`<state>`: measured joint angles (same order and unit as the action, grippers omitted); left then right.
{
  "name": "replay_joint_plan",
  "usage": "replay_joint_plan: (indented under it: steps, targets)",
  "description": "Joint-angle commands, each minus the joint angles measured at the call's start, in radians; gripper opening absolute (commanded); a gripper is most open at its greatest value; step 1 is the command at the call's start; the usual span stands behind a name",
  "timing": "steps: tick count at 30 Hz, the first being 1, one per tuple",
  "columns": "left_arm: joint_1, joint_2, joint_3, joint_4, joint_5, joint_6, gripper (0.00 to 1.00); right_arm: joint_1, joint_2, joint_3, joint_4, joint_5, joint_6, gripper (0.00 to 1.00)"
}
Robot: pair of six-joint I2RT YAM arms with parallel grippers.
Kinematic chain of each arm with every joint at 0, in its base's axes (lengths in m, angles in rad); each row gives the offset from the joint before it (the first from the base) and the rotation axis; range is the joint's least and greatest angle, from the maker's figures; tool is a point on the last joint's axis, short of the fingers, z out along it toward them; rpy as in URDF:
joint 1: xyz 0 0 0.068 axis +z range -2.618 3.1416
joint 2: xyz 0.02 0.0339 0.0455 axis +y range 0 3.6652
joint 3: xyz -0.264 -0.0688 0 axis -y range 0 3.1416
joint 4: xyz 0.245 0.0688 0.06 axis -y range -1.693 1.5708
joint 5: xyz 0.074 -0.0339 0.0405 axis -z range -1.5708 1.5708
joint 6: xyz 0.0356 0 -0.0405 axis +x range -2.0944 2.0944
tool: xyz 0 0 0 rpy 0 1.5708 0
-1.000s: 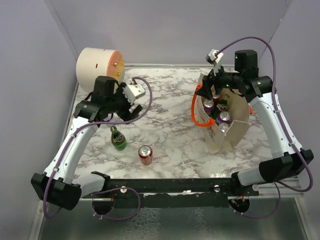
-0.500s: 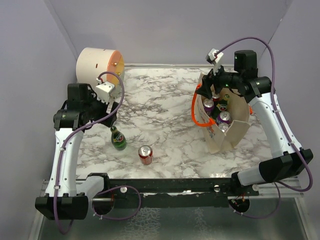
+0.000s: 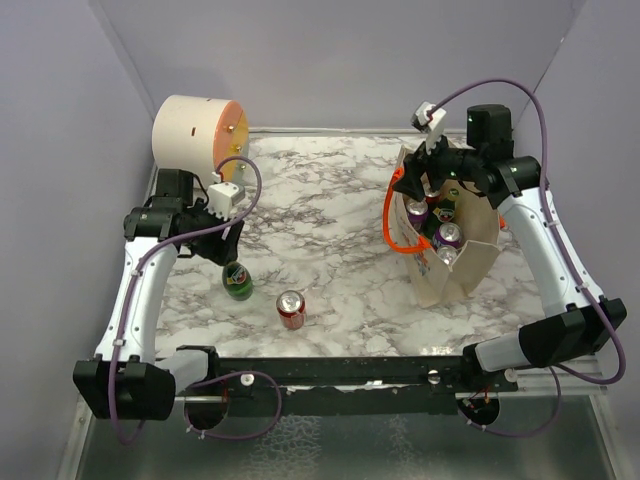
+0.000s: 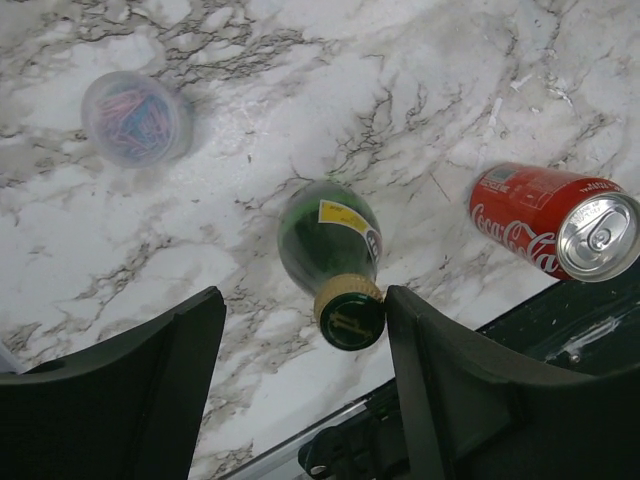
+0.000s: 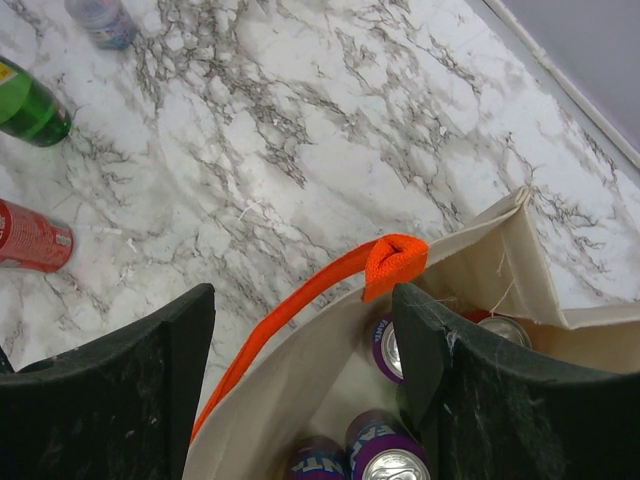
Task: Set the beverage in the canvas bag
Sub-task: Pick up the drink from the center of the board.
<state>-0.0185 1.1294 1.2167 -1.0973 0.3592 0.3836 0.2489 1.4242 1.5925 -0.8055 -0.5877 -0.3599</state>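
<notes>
A green glass bottle (image 3: 238, 281) with a gold-collared cap (image 4: 350, 318) stands on the marble table at the left. My left gripper (image 3: 232, 248) hangs over it, open (image 4: 303, 300). The cap sits against the right finger, and the left finger is well clear. A red cola can (image 3: 291, 309) stands just to the right of the bottle. The beige canvas bag (image 3: 450, 265) stands at the right with several purple cans (image 5: 388, 455) inside. My right gripper (image 5: 303, 295) is open astride the bag's rim. One finger is inside, one outside, below the orange handle (image 5: 395, 258).
A big beige drum (image 3: 195, 130) lies at the back left corner. A small clear tub of coloured clips (image 4: 135, 117) sits on the table beyond the bottle. Grey walls close in on both sides, and a black rail (image 3: 330, 372) runs along the near edge.
My left arm swung left, then came back down over the green bottle, and its jaws have narrowed somewhat. The right arm and the bag have stayed put.
</notes>
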Motion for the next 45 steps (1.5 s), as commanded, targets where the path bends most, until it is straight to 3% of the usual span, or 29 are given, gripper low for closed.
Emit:
replay_joint_plan:
  steps: [1, 17, 25, 29, 30, 40, 45]
  targets:
    - [-0.043, 0.022, -0.012, -0.032, 0.022, 0.029, 0.67, 0.006, -0.037, -0.023, 0.027, 0.034, -0.010, 0.71]
    - [-0.099, 0.039, -0.044, -0.053, -0.008, 0.093, 0.48, 0.006, -0.058, -0.053, 0.031, 0.058, -0.022, 0.71]
    - [-0.105, 0.054, -0.029, -0.046, 0.008, 0.103, 0.26, 0.006, -0.078, -0.068, 0.033, 0.076, -0.021, 0.71]
    - [-0.107, 0.061, 0.015, -0.033, 0.045, 0.087, 0.04, 0.004, -0.089, -0.072, 0.046, 0.094, -0.004, 0.71]
    - [-0.107, 0.062, 0.039, -0.024, 0.066, 0.078, 0.00, 0.002, -0.093, -0.072, 0.048, 0.096, 0.005, 0.71]
    - [-0.115, 0.210, 0.453, 0.063, 0.255, -0.041, 0.00, -0.166, -0.175, -0.117, 0.046, 0.040, 0.100, 0.71]
    - [-0.202, 0.335, 0.723, 0.096, 0.253, -0.054, 0.00, -0.247, -0.221, -0.144, 0.031, 0.078, 0.122, 0.70]
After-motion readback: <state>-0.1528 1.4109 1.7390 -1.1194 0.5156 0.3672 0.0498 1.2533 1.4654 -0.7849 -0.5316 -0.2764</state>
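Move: The green drink bottle stands upright just below the left hand's open fingers, its middle about 8 cm down, 2 cm back and 2 cm to the right. The Coke can stands some 11 cm back and 16 cm to the right of that hand, 11 cm below it; the small plastic tub is about 12 cm ahead, 4 cm left and 15 cm down. From the right hand, at the bag's left rim, the bottle lies roughly 37 cm left, 11 cm back and 18 cm down. The left fingers pinch the bottle's neck just under the cap: the hand eases about 3 cm down and slightly back and right while they close, the grip effort rising. Then it lifts the bottle quickly, up some 13 cm with forward and rightward travel, fingertips tipping outward. Late on, the empty right hand swings about 8 cm right, away from the bag's left rim, turning clockwise, its fingers staying open. ##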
